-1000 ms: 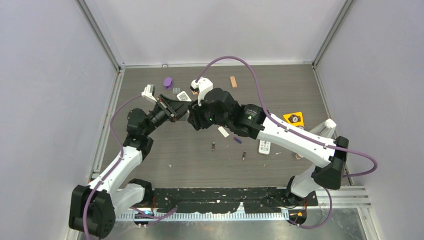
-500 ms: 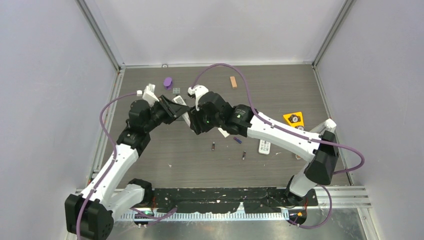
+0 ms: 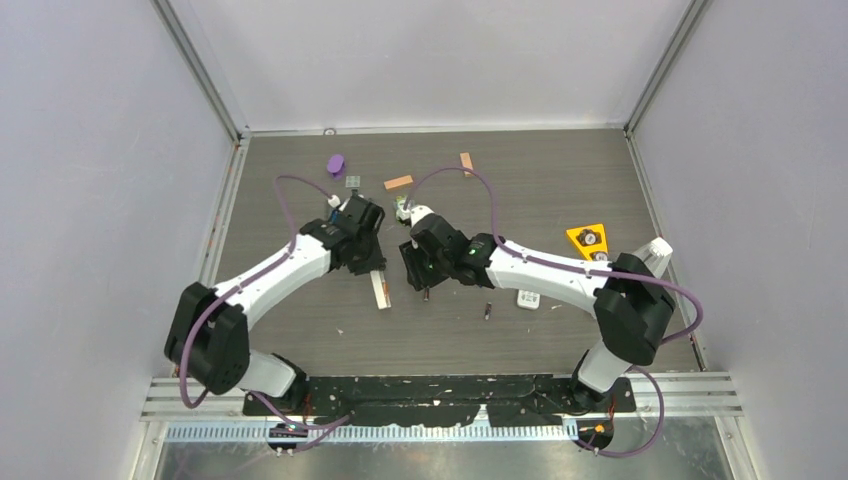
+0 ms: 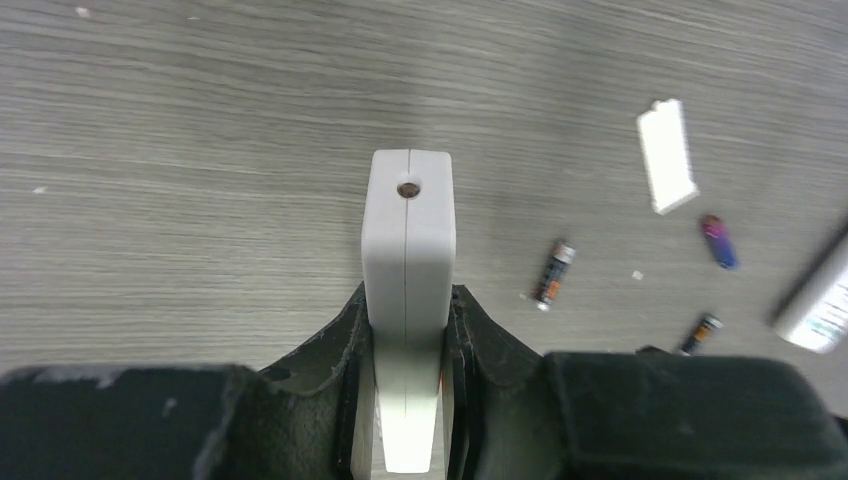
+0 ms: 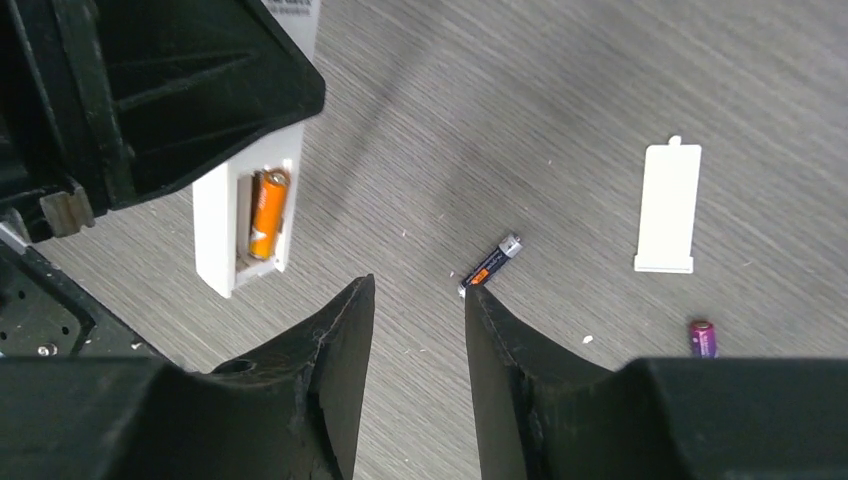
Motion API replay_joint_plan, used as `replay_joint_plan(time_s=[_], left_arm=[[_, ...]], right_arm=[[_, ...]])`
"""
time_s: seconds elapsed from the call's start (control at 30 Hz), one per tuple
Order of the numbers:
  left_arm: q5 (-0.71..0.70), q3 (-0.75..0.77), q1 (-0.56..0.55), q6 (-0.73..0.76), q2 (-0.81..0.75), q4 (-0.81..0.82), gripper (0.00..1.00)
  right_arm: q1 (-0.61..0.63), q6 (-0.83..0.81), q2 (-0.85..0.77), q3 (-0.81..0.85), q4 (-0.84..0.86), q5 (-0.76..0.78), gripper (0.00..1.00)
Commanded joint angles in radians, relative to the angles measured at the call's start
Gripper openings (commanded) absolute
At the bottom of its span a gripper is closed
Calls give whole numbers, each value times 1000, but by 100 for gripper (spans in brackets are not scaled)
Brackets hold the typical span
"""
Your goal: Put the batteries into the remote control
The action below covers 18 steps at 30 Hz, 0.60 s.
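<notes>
My left gripper (image 4: 408,295) is shut on a white remote control (image 4: 408,230), gripping its broad faces. The top view shows the remote (image 3: 380,290) sticking out toward the near side, low over the table. In the right wrist view its back compartment is open and holds an orange battery (image 5: 265,225). My right gripper (image 5: 418,290) is open and empty, just right of the remote. A dark battery (image 5: 492,265) lies on the table at the tip of its right finger (image 5: 490,330). A second dark battery (image 4: 700,333) and a purple battery (image 5: 703,338) lie farther right.
The white battery cover (image 5: 668,207) lies flat beyond the batteries. A second white remote (image 3: 528,298) is right of them. Two orange-tan blocks (image 3: 398,182) (image 3: 466,163), a purple object (image 3: 336,164) and a yellow triangle (image 3: 588,238) sit toward the back and right.
Both arms have swung toward the near side and down. The left gripper carried the remote with it. The right gripper's jaws have narrowed a little and now hover by a dark battery.
</notes>
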Motion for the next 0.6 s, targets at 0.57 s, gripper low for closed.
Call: replay_joint_plan(time_s=[0.57], left_arm=[[-450,208,-154,-116,231,-315,0]], right_arm=[[-22,347,59,-94,48,146,43]])
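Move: The left hand holds the remote control; the orange battery in its open bay lies about 3 cm back, 2 cm right and 3 cm below that hand. Below the empty right hand by some 9 cm lies the black battery, roughly 1 cm ahead and 1 cm right. The white cover is about 8 cm ahead and 5 cm right of the right hand, the purple battery 4 cm ahead and 11 cm right, both on the table. Sinking leftward, left hand tips remote rightward about 30 degrees; open right hand sinks 5 cm towards black battery. ##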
